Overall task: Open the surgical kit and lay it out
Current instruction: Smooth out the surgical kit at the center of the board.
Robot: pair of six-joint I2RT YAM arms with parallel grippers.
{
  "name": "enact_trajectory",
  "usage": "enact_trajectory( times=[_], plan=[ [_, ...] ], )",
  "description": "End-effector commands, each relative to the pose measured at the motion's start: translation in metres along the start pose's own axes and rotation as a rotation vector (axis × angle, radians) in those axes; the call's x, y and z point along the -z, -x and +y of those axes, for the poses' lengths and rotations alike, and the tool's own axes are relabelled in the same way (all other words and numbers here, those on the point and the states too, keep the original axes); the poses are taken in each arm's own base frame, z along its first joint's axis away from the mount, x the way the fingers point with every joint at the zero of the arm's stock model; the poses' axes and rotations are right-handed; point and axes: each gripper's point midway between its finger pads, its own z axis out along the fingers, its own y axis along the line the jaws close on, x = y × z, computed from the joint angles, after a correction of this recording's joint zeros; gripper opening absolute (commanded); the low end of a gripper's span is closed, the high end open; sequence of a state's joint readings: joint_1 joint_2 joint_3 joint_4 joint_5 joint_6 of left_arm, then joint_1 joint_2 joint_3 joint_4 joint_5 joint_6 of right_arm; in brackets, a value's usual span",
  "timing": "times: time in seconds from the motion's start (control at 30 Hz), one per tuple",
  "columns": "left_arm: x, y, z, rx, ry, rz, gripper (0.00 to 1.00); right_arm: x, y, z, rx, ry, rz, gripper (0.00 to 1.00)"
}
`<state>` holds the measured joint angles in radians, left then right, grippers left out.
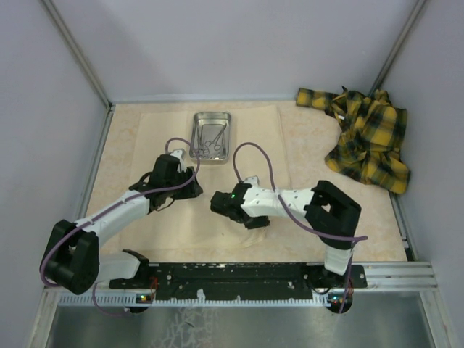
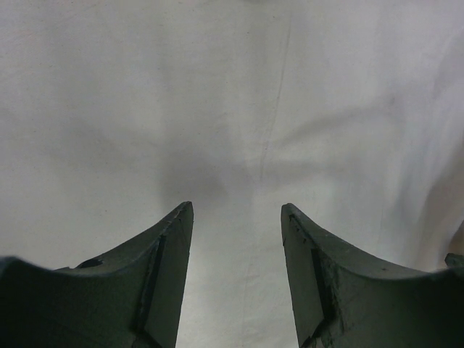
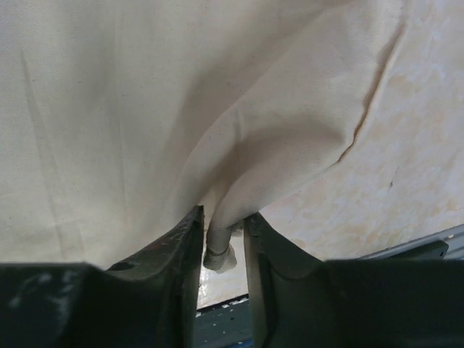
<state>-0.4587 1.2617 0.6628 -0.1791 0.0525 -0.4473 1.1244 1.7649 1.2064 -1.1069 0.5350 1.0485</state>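
Observation:
The pale beige cloth wrap (image 1: 255,134) lies spread out on the table. At its far middle stands the steel tray (image 1: 196,138), holding several thin metal instruments (image 1: 210,142). My left gripper (image 1: 191,188) hovers just in front of the tray. In the left wrist view the left gripper (image 2: 237,210) is open over flat cloth (image 2: 239,101), with nothing between its fingers. My right gripper (image 1: 219,206) is at the near right corner of the wrap. In the right wrist view the right gripper (image 3: 225,214) is shut on a bunched fold of the cloth (image 3: 220,239), pulling it into a ridge.
A yellow-and-black plaid cloth (image 1: 366,138) lies crumpled at the far right corner. The marbled tabletop (image 1: 333,181) shows to the right of the wrap. Grey walls close in the left, right and far sides. The black base rail (image 1: 239,274) runs along the near edge.

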Motion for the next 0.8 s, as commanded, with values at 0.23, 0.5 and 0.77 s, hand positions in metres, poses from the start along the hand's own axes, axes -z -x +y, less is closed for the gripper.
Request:
enact_trajectory(
  times=[0.23, 0.5, 0.77],
  plan=[
    [0.003, 0.001, -0.002, -0.016, -0.007, -0.016, 0.58, 0.013, -0.001, -0.032, 0.152, -0.206, -0.062, 0.41],
    [0.006, 0.003, -0.002, -0.018, -0.001, -0.016, 0.58, 0.015, -0.029, -0.050, 0.165, -0.216, -0.009, 0.55],
    [0.014, 0.007, -0.005, -0.021, 0.002, -0.022, 0.59, 0.035, -0.041, -0.058, -0.014, 0.036, -0.037, 0.59]
  ],
)
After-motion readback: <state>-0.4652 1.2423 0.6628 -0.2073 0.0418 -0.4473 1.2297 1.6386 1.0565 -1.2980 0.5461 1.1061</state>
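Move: The near-right corner part of the surgical kit cloth is bunched up between the right fingertips. The spot where this corner lies flat is about 3 cm back, 7 cm to the right and 5 cm below. The table's near edge runs straight back some 9 cm, 5 cm lower; the steel tray is 28 cm ahead and 15 cm left, about 4 cm lower. From the left hand, that corner spot is roughly 15 cm back, 27 cm right and 6 cm lower. The pinched fold of cloth is let go as the right fingers open wide, the hand dipping slightly at first. The hand moves right and back by about 8 cm in all, towards the near-right corner's flat place, tilting the tips some 15 degrees further right before partly undoing it, and ends a little higher, clear of the cloth. ##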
